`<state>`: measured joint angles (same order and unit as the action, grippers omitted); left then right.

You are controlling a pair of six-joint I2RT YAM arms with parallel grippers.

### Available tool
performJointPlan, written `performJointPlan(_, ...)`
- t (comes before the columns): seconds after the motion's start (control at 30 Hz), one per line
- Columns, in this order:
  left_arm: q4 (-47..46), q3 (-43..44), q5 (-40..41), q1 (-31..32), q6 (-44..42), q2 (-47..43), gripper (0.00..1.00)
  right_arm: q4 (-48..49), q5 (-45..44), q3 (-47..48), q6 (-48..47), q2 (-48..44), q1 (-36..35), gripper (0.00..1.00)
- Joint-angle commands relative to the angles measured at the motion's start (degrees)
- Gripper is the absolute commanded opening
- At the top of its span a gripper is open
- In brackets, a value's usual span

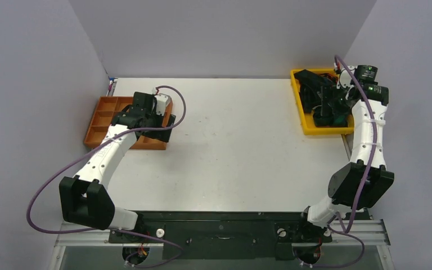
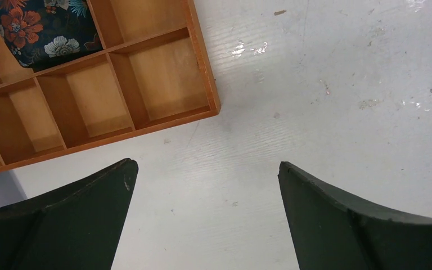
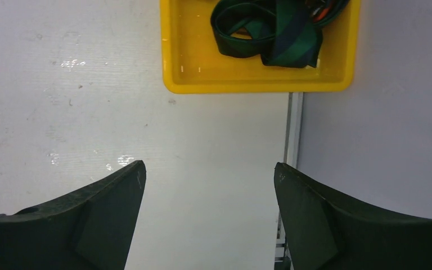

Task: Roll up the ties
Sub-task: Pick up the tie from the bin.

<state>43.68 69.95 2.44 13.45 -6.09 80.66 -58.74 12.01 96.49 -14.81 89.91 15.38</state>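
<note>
A loose green and navy striped tie (image 3: 264, 34) lies heaped in the yellow tray (image 3: 171, 56) at the table's far right, dark ties (image 1: 315, 90) filling it in the top view. A dark floral fabric bundle (image 2: 39, 28) sits in one compartment of the wooden organizer (image 2: 202, 73) at the far left. My left gripper (image 2: 205, 169) hangs open above bare table just off the organizer's corner, holding nothing. My right gripper (image 3: 209, 169) is open too, over bare table just short of the yellow tray's near wall, with nothing between its fingers.
The other organizer compartments (image 2: 98, 98) in view hold nothing. The table's right edge, with a metal rail (image 3: 292, 129), runs beside the right gripper, and the purple wall (image 3: 382, 140) stands just beyond. Purple cables (image 1: 177, 104) loop off both arms.
</note>
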Motion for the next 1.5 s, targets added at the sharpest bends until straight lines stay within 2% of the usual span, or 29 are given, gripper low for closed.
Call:
performJointPlan(0.0, -3.0, 3.7, -0.5, -0.1, 3.6, -0.2, 0.97, -4.6, -4.4, 7.5, -1.0, 5.6, 2.6, 0.79)
performJointPlan(0.2, -4.4, 6.1, -2.4, -0.3, 2.3, 0.0, 0.97, -5.1, -11.6, 19.1, -4.9, 16.8, 3.4, 0.78)
performJointPlan(0.6, -4.2, 7.8, -2.4, -1.0, 1.6, 1.2, 0.97, -3.4, -15.7, 21.9, -5.5, 26.7, 4.4, 0.76)
performJointPlan(0.97, -4.0, 9.3, -2.4, -1.4, 2.2, 3.2, 0.97, -3.3, -11.7, 20.7, -4.8, 25.6, 4.2, 0.76)
performJointPlan(1.13, -5.3, 10.4, -5.9, -2.2, 3.0, 4.0, 0.97, -3.0, -8.3, 20.3, -4.8, 23.8, 4.3, 0.76)
performJointPlan(1.47, -1.7, 15.8, -6.0, -3.5, 3.4, 8.0, 0.97, -1.8, -10.7, 21.0, -8.2, 28.1, 4.4, 0.76)
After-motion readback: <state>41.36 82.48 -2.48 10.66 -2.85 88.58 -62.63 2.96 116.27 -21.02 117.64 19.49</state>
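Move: The green-and-navy tie lies in the yellow bin, some 15 cm ahead of the right hand, about 7 cm to its right and 21 cm below it. The bin's middle is about 23 cm ahead and 7 cm right; darker ties lie heaped towards its far left, about 28 cm ahead and 4 cm right, similarly low. From the left hand the green tie is roughly 19 cm ahead, 66 cm right and 13 cm lower. Towards the green tie in the yellow bin, the open right hand swings about 9 cm right and 6 cm forward, then sinks some 8 cm, fingers tipping about 15 degrees further down; it nearly stops above the bin's near rim, easing back left a centimetre. The left hand, open, rises and travels forward about 6 cm beside the wooden tray. ##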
